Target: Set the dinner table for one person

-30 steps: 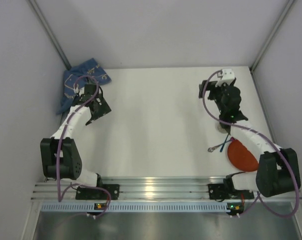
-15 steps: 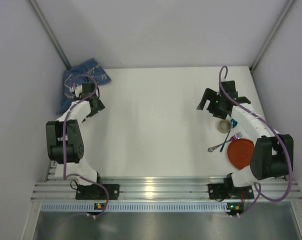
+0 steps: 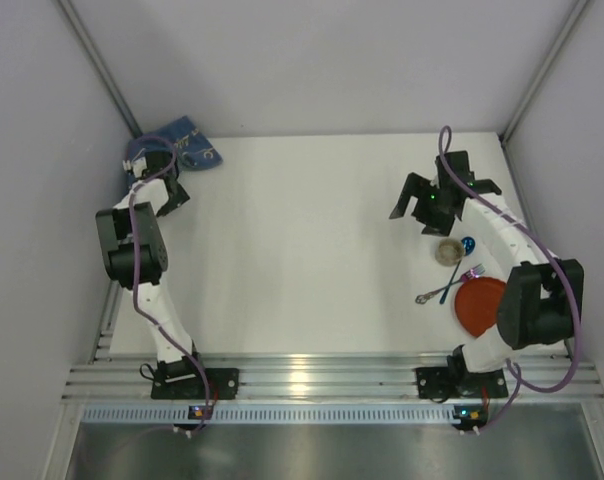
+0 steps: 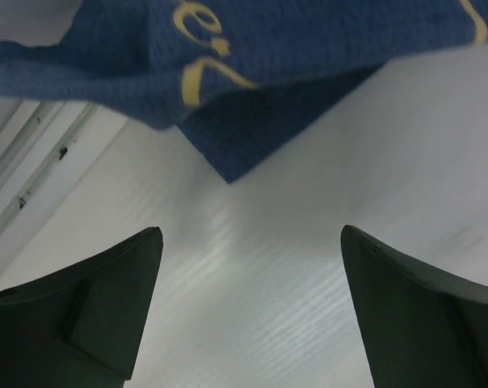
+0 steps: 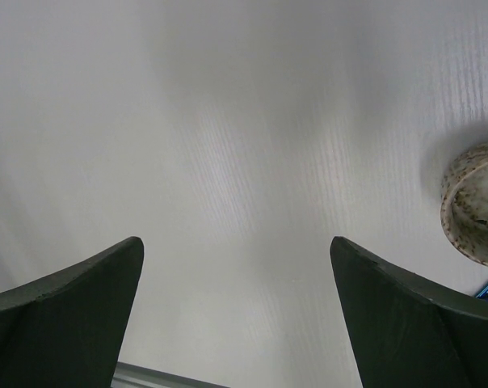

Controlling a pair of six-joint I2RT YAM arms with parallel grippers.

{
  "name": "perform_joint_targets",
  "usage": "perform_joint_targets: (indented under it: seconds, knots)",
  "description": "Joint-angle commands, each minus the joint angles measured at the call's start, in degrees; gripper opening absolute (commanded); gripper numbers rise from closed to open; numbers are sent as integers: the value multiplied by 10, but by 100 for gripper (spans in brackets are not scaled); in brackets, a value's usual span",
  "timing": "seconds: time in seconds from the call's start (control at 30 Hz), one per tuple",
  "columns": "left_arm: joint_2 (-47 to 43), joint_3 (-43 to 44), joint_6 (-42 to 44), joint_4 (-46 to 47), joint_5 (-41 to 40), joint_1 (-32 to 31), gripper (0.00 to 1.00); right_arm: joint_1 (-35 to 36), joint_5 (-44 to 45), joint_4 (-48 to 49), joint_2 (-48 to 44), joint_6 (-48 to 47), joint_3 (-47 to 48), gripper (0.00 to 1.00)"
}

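Note:
The white dinner table (image 3: 302, 240) fills the top view. A blue patterned cloth mat (image 3: 182, 140) lies crumpled in the back left corner; it also shows in the left wrist view (image 4: 309, 48). My left gripper (image 3: 160, 190) is open and empty, low over the table (image 4: 268, 283), just short of the mat's near corner. My right gripper (image 3: 414, 212) is open and empty over bare table (image 5: 252, 162), left of a speckled bowl (image 3: 449, 252), which sits at the right edge of the right wrist view (image 5: 474, 210).
A red plate (image 3: 479, 305) lies near the right front. A blue spoon (image 3: 437, 292) and a purple fork (image 3: 472, 271) lie between plate and bowl, and the spoon's head (image 3: 467, 244) sits beside the bowl. Walls close in on left, back and right.
My left arm has swung back and left to the mat's near corner. My right gripper came forward from the back edge to beside the bowl, then shifted slightly.

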Motion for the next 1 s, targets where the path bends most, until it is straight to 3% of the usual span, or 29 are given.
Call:
perform_joint_targets:
  seconds: [0.0,0.33,0.4,0.47,0.53,0.77,0.8,0.9,0.93,0.97]
  knots:
    - [31,56,19,16,7,20,96,5,-4,-18,5,6,30,100]
    - [179,235,8,-77,-18,21,93,8,-35,-43,93,-3,79,100]
    - [194,267,6,-95,-13,21,84,7,-32,-48,95,-7,84,100]
    - [197,269,-2,-105,-12,22,74,7,-21,-50,96,-15,85,100]
    - [184,245,-8,-98,-10,22,70,7,-15,-52,97,-22,87,100]
    - [132,123,-45,-72,13,22,69,7,-1,-56,92,-23,69,100]
    - [130,117,-45,-71,19,22,65,7,1,-56,91,-22,66,100]
    - [139,113,-46,-79,24,22,41,7,3,-56,90,-23,58,100]
    - [155,120,-47,-88,27,24,27,7,5,-56,89,-24,55,100]
    - [164,146,-52,-107,26,26,21,7,6,-56,88,-23,55,100]
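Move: The blue napkin's middle lies about 11 cm ahead of the left hand, 3 cm to its left and some 3 cm lower, with its near edge only a few centimetres from the open fingers. Nothing else stands near that hand. From the right hand the napkin is far off, roughly 22 cm ahead and 60 cm left; the speckled cup is nearer, about 12 cm to the right and 3 cm back, 11 cm below. The left fingers begin to pinch the napkin's near edge: held low, the open hand slides forward about 8 cm and left 4 cm onto the cloth, sinking slightly, then draws back over 2 cm as the fingers close most of the way. The right hand, empty and wide open, sinks some 3.5 cm beside the cup, tipping its fingers about 10 degrees back towards its base. ##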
